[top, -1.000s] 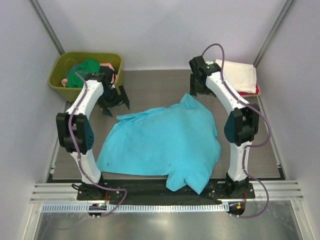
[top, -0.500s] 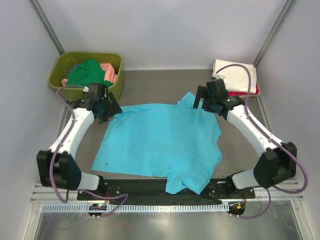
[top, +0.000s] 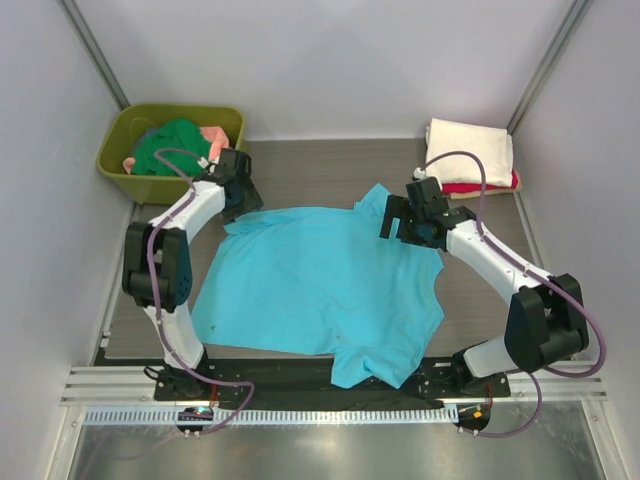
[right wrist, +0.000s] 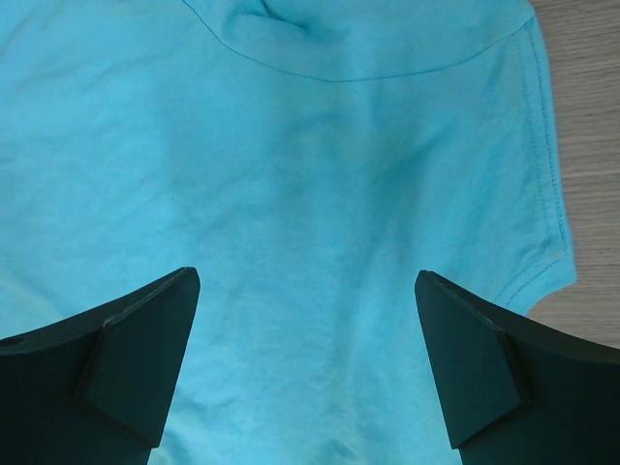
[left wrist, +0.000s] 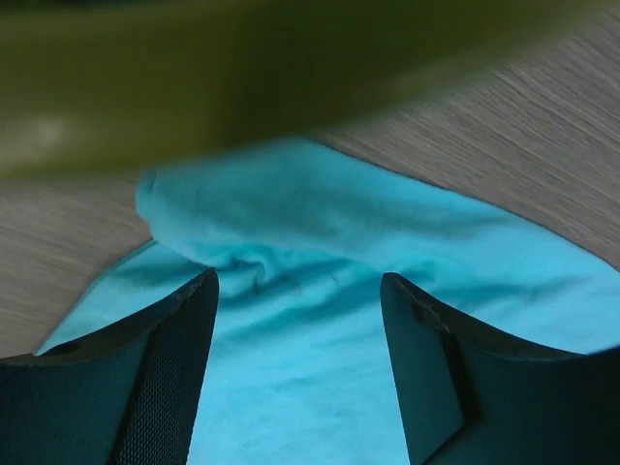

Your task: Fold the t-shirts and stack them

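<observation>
The turquoise t-shirt point(top: 320, 290) lies spread on the table, with its near hem bunched over the front edge. My left gripper point(top: 240, 195) sits low at the shirt's far-left corner. In the left wrist view that gripper point(left wrist: 298, 281) has its jaws apart over turquoise cloth point(left wrist: 320, 223), with a small bunched fold just ahead. My right gripper point(top: 400, 222) hovers over the far-right part near a sleeve. In the right wrist view the gripper point(right wrist: 308, 278) is wide open above flat cloth point(right wrist: 320, 145), with the sleeve hem at the right. Neither gripper holds anything.
An olive-green tub point(top: 130, 170) at the far left holds a green shirt point(top: 170, 140) and a salmon shirt point(top: 215, 138); its wall point(left wrist: 242, 77) fills the top of the left wrist view. Folded cream point(top: 472, 150) lies on red point(top: 480, 187) at the far right.
The shirt stayed spread out. My left gripper came down at the far-left corner and its jaws narrowed. The right gripper came down over the shirt.
</observation>
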Controlling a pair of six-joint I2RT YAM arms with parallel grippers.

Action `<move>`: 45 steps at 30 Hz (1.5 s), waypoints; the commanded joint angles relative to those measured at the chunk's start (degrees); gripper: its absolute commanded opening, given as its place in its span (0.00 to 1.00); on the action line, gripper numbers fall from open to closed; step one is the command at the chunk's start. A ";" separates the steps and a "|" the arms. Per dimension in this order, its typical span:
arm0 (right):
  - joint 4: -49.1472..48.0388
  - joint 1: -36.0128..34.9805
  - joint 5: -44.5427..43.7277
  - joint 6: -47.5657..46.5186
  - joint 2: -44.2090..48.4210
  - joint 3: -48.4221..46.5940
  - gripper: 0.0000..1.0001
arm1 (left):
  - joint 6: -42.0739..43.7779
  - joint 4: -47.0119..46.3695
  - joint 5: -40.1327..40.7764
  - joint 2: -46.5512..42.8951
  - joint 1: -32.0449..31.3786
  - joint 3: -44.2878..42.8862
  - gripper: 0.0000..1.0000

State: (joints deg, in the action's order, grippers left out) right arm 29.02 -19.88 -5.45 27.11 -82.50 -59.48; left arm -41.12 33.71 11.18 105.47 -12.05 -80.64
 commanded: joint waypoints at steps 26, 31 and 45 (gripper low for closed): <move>-1.86 1.77 -0.52 -2.06 6.12 2.79 1.00 | 2.45 7.33 7.62 27.00 -3.15 -33.01 0.68; -1.86 1.77 -0.26 -1.98 6.83 2.97 1.00 | 2.89 4.54 10.79 12.00 -4.29 -19.32 0.71; -3.35 1.77 1.32 -1.98 5.51 3.76 1.00 | 2.72 -3.74 8.77 13.69 -7.28 -5.13 0.69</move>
State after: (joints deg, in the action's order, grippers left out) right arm 27.73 -18.26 -4.60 25.63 -77.82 -56.21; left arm -38.68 33.80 19.90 115.77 -19.51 -84.38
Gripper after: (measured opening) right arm 0.996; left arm 0.693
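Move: The t-shirt's turned-over far left corner lies about 4 cm to the left of the left hand, roughly 1 cm ahead and some 8 cm below. The olive bin's middle is about 12 cm ahead and 13 cm left, its near right corner close by; the shirt's middle is some 13 cm back and 11 cm right. From the right hand the same shirt corner lies about 26 cm left, 4 cm ahead and 11 cm below. The olive bin is nudged outward by the left hand, which dips about 3 cm and drives some 11 cm forward by its near right corner, drifting right, fingers partly open throughout. The hand then draws back by as much and sinks, slightly rolled, over the t-shirt's turned-over far edge, about 3 cm to the right of where it began; contact with the cloth can't be seen. ##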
